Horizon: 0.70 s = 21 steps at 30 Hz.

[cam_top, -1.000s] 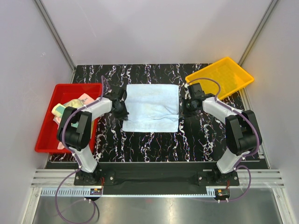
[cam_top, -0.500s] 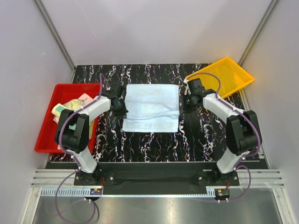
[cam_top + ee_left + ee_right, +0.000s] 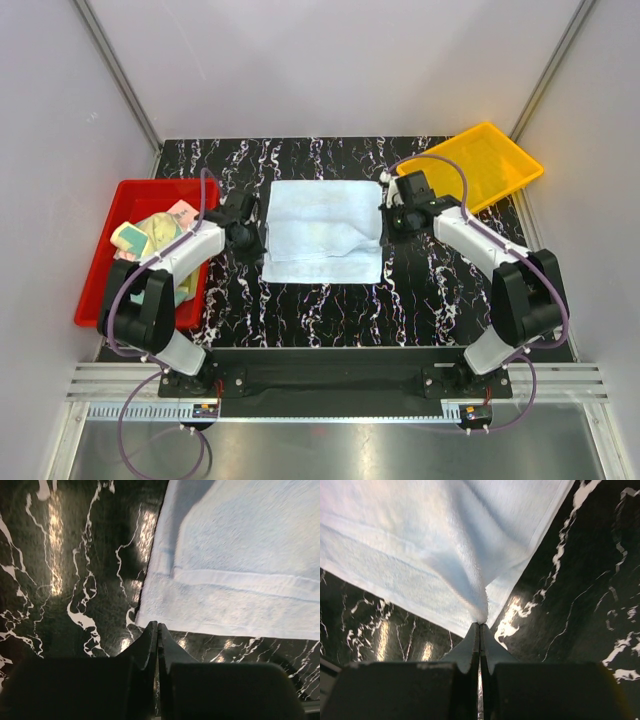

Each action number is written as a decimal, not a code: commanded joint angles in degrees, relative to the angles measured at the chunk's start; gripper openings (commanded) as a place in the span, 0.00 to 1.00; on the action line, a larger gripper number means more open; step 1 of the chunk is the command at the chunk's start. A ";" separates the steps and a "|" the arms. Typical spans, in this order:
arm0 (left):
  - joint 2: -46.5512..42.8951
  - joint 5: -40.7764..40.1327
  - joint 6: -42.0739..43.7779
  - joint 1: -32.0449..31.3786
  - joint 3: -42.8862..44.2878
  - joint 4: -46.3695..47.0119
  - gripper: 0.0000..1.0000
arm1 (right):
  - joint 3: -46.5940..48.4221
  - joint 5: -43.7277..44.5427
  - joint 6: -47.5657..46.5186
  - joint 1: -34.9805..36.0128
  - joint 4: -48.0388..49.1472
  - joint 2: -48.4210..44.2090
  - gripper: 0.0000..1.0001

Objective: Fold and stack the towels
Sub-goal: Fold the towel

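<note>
A light blue towel (image 3: 323, 232) lies spread in the middle of the black marbled table. My right gripper (image 3: 388, 215) is at its right edge, shut on a pinch of the cloth. In the right wrist view the towel (image 3: 420, 540) rises in a peaked fold into the closed tips of the right gripper (image 3: 480, 624). My left gripper (image 3: 248, 234) is at the towel's left edge with its jaws shut. In the left wrist view the left gripper's tips (image 3: 157, 625) meet at the border of the flat towel (image 3: 240, 555), and no cloth shows between them. More towels (image 3: 160, 232), pale yellow-green and peach-pink, lie in the red tray.
The red tray (image 3: 100, 270) stands at the table's left edge, next to the left arm. A yellow tray (image 3: 480, 165) sits tilted at the back right corner. Grey walls close in the back and sides.
The left jaws have closed and that gripper has drawn left, off the towel's edge. The right gripper has moved up with the towel's right edge, raising a fold.
</note>
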 commanded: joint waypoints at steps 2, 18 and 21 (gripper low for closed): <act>-1.39 7.23 2.25 -0.02 -4.22 8.93 0.00 | -3.89 -0.64 0.19 2.41 0.68 -0.21 0.00; 7.13 4.64 3.93 1.04 -0.72 18.38 0.22 | -3.72 0.76 1.34 2.50 0.24 0.76 0.00; 8.54 3.50 3.67 1.13 0.25 17.77 0.22 | -3.63 0.59 1.25 2.50 0.42 0.85 0.00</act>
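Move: The loose left corner of the towel's folded-over flap lies about 4 cm ahead of the left hand, 2 cm to its right and 4 cm below; the towel's near left corner is roughly 2 cm back, level sideways and 5 cm down. The right hand already holds the flap's right corner aloft, and the towel's near right corner lies some 8 cm back, straight behind and about 6 cm below. The yellow bin's middle is some 13 cm farther out and 18 cm to its right. The right hand, still pinching the flap's right corner, draws it back about 3 cm and lowers it nearly 4 cm towards the towel's near right corner, fingers tipping slightly forward, then holds there. Meanwhile the left hand dips back a little as its shut fingers part by roughly a fifth, then reaches forward some 4.5 cm and sinks, easing right, until its fingertips straddle the flap's loose left corner; whether they touch the cloth can't be seen. ##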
